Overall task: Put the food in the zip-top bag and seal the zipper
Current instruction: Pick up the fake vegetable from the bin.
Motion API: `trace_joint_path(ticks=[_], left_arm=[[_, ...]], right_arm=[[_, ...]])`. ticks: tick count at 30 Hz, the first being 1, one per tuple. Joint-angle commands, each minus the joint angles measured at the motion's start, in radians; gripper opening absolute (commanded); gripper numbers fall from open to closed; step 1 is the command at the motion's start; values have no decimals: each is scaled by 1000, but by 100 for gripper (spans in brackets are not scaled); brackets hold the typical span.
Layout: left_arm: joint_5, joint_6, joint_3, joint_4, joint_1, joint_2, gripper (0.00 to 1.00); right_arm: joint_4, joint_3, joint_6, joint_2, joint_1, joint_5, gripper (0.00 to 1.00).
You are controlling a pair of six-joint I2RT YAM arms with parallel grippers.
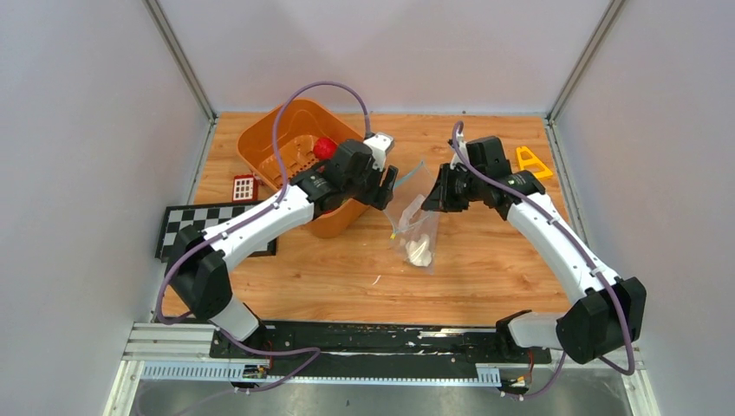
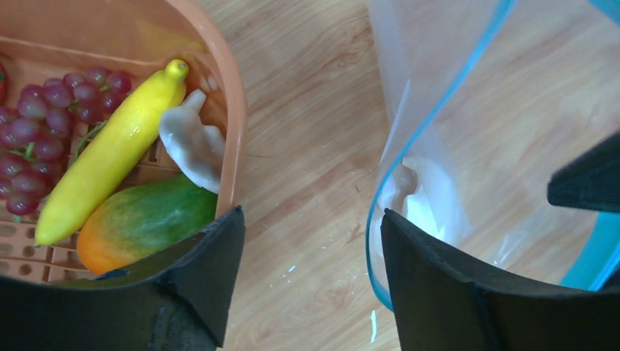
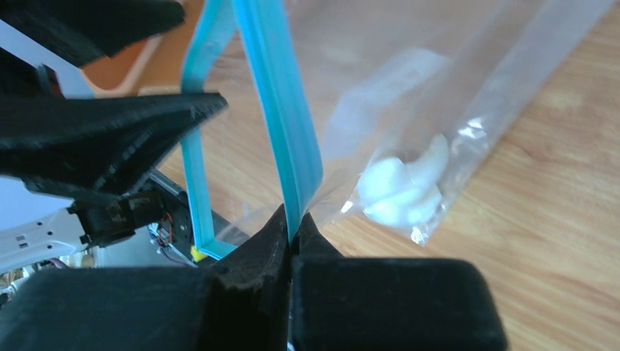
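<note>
The clear zip-top bag hangs with its mouth held up and a white food piece at its bottom. My right gripper is shut on the teal zipper strip at the bag's rim. My left gripper is open over bare wood between the basket and the bag's mouth, with nothing between its fingers. In the orange basket lie a yellow banana, red grapes, a white garlic-like piece and a green-orange fruit. A red round fruit also sits there.
A small red grid block and a checkered mat lie left of the basket. A yellow triangular piece stands at the back right. Walls close in the table on three sides.
</note>
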Motion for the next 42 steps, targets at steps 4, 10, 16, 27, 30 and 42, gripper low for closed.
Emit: trace_joint_path(ticks=[4,10,16,27,30,42], left_arm=[[62,38,7,9,26,-103,91],[150,87,7,65,44,-191,100],[34,56,72,71,188,-121,100],[-142,-48,268,137,407,265,100],[-174,-49,309,157,416,350,100],[-230,-82,387,233,455,554,100]], right_arm=[[167,25,58,44,-3,-70,0],[188,22,68,60,-3,-66,0],[189,26,65,66,-3,-75,0],[195,5,67,30,-3,-93,0],[195,2,66,22,-4,-99,0],[194,-22,66,-1,-4,-112,0]])
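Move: Ahead and to the left, inside the orange bin, the red vegetable lies some 21 cm forward, 16 cm left and 15 cm below the left hand. The grapes sit about 16 cm ahead and 12 cm left of that hand, the yellow squash about 11 cm ahead and 10 cm left, both near the red vegetable's height. From the right hand, the red vegetable is roughly 27 cm ahead, 27 cm left and 16 cm down. Drawing away from the bag mouth, the left hand first rises about 9 cm, then swings forward and left over the bin and sinks roughly 17 cm above the red vegetable, turning some 35 degrees counter-clockwise as the part-open fingers spread fully. The right hand keeps its pinch on the bag's zipper edge, easing a little forward and left. ##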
